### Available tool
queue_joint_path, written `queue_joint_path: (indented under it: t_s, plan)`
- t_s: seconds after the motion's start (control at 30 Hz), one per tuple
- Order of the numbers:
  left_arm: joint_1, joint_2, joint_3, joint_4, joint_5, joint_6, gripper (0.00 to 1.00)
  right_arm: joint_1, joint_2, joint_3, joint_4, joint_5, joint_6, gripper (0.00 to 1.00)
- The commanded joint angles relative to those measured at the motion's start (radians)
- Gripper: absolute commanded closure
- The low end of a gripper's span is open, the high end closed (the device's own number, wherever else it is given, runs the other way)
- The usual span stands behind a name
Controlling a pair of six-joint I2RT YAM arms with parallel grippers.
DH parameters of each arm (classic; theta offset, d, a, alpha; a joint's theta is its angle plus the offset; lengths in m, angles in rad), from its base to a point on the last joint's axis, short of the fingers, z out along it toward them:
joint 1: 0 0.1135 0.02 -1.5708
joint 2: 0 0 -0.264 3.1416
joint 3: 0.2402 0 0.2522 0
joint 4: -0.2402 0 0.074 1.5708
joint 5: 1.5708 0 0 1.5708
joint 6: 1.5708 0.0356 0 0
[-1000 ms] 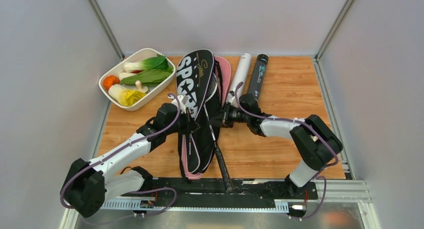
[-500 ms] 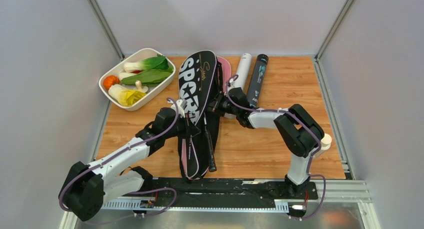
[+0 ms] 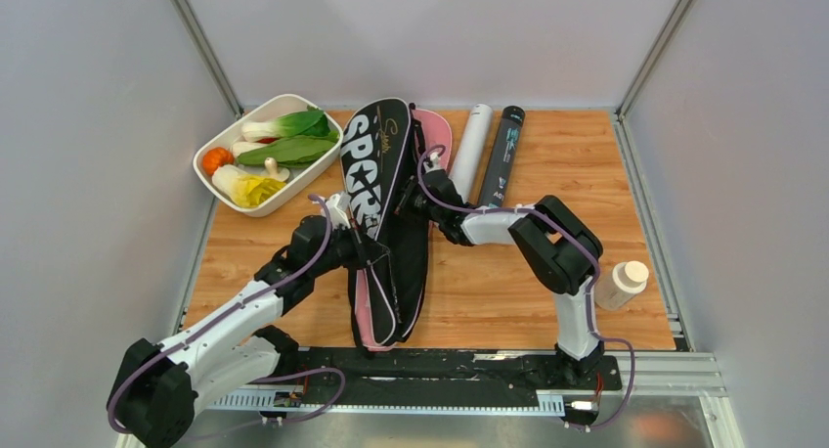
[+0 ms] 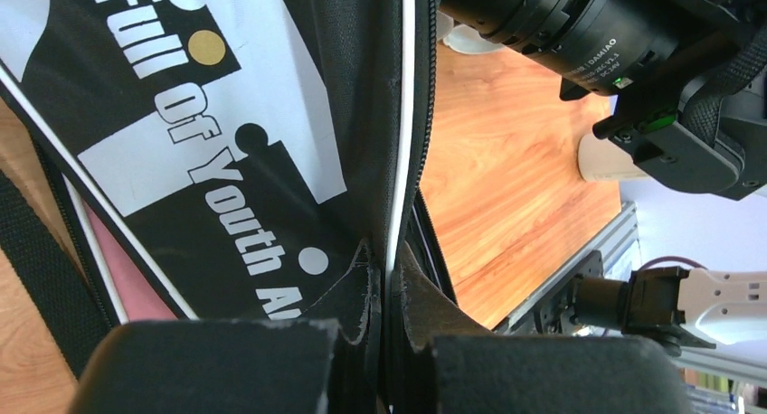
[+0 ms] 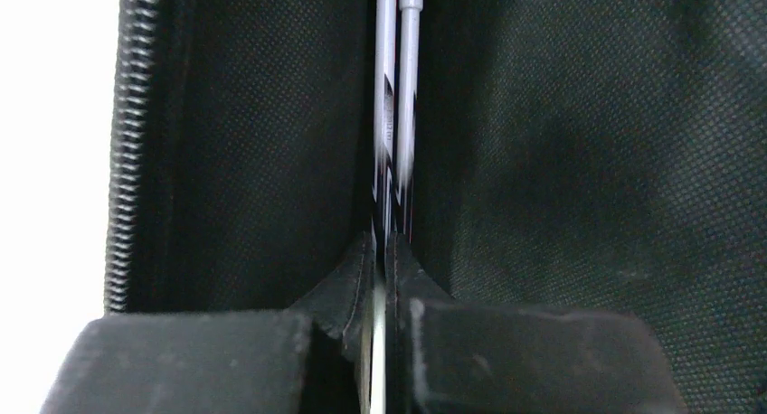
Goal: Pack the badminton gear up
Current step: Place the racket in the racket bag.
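The black "SPORT" cover [image 3: 376, 164] lies lengthwise mid-table on top of a pink cover [image 3: 437, 135]. My left gripper [image 3: 358, 241] is shut on the black cover's white-piped edge [image 4: 398, 161], holding that side up. My right gripper [image 3: 408, 206] reaches into the cover from the right. In its wrist view it is shut on thin silver racket shafts [image 5: 394, 89], with black lining on both sides. The racket heads and handles are hidden inside. A white tube [image 3: 471, 147] and a black tube [image 3: 503, 155] lie side by side at the back. No shuttlecocks show.
A white dish of vegetables [image 3: 217, 180] sits at the back left. A small white bottle with a tan cap [image 3: 623, 283] stands near the right edge, beside my right arm's base. Grey walls close in the table on three sides.
My right gripper has moved left and away, carrying the racket into the cover; the handle that stuck out towards the front edge no longer shows. The bottle has come into view. The left arm drew back a little.
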Motion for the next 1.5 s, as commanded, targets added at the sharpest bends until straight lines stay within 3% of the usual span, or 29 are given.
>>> queue_joint_path:
  t_s: [0.0,0.13,0.2,0.3,0.53,0.67,0.83,1.03,1.27,1.47]
  plan:
    - [-0.019,-0.052,-0.028,0.033,0.109,-0.066,1.00,0.001,0.027,0.085,0.032,0.207,0.000,1.00]
    - [-0.020,-0.028,-0.042,0.038,0.094,-0.070,1.00,0.035,0.022,0.085,0.001,0.243,-0.012,0.96]
    - [-0.020,-0.018,-0.042,0.028,0.064,-0.068,1.00,0.041,0.006,0.098,-0.032,0.178,-0.059,0.78]
    - [-0.019,-0.007,-0.038,-0.004,0.024,-0.052,1.00,0.054,-0.059,0.135,-0.225,0.119,-0.176,0.52]
    - [-0.019,-0.009,-0.025,-0.036,-0.011,-0.065,1.00,0.037,-0.257,0.013,-0.434,-0.045,-0.382,0.25]
    - [-0.019,-0.006,-0.012,-0.070,-0.037,-0.061,1.00,0.038,-0.357,-0.084,-0.447,-0.129,-0.414,0.21]
    - [-0.018,-0.009,-0.007,-0.073,-0.044,-0.061,1.00,0.040,-0.493,-0.189,-0.443,-0.117,-0.354,0.17]
    - [-0.019,-0.016,-0.005,-0.062,-0.025,-0.061,0.98,0.052,-0.569,-0.347,-0.308,-0.089,-0.228,0.00]
    - [-0.019,0.024,-0.031,-0.018,0.061,-0.067,0.52,0.052,-0.555,-0.450,-0.166,-0.062,-0.148,0.00]
    - [-0.019,-0.027,-0.053,-0.017,0.063,-0.096,0.46,0.052,-0.562,-0.495,-0.094,-0.073,-0.128,0.00]
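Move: The right hand pinches the racket's shaft inside the black racket bag, whose middle is about 4 cm back, 4 cm to the left and 3 cm below. The white tube is some 16 cm ahead and 20 cm right of this hand, the black tube 18 cm ahead and 32 cm right, both about 2 cm lower. The left hand holds up the flap's edge; the bag's middle lies roughly 10 cm ahead, 1 cm right and 7 cm below. The right hand eases slightly left and down with the shaft, opens its fingers to let go, and draws back about 14 cm and right some 8 cm along the bag's open side, rising in an arc and sinking again with fingers wide. Meanwhile the left hand lowers the pinched flap edge by about 2.5 cm, then opens halfway and slips slightly back. ##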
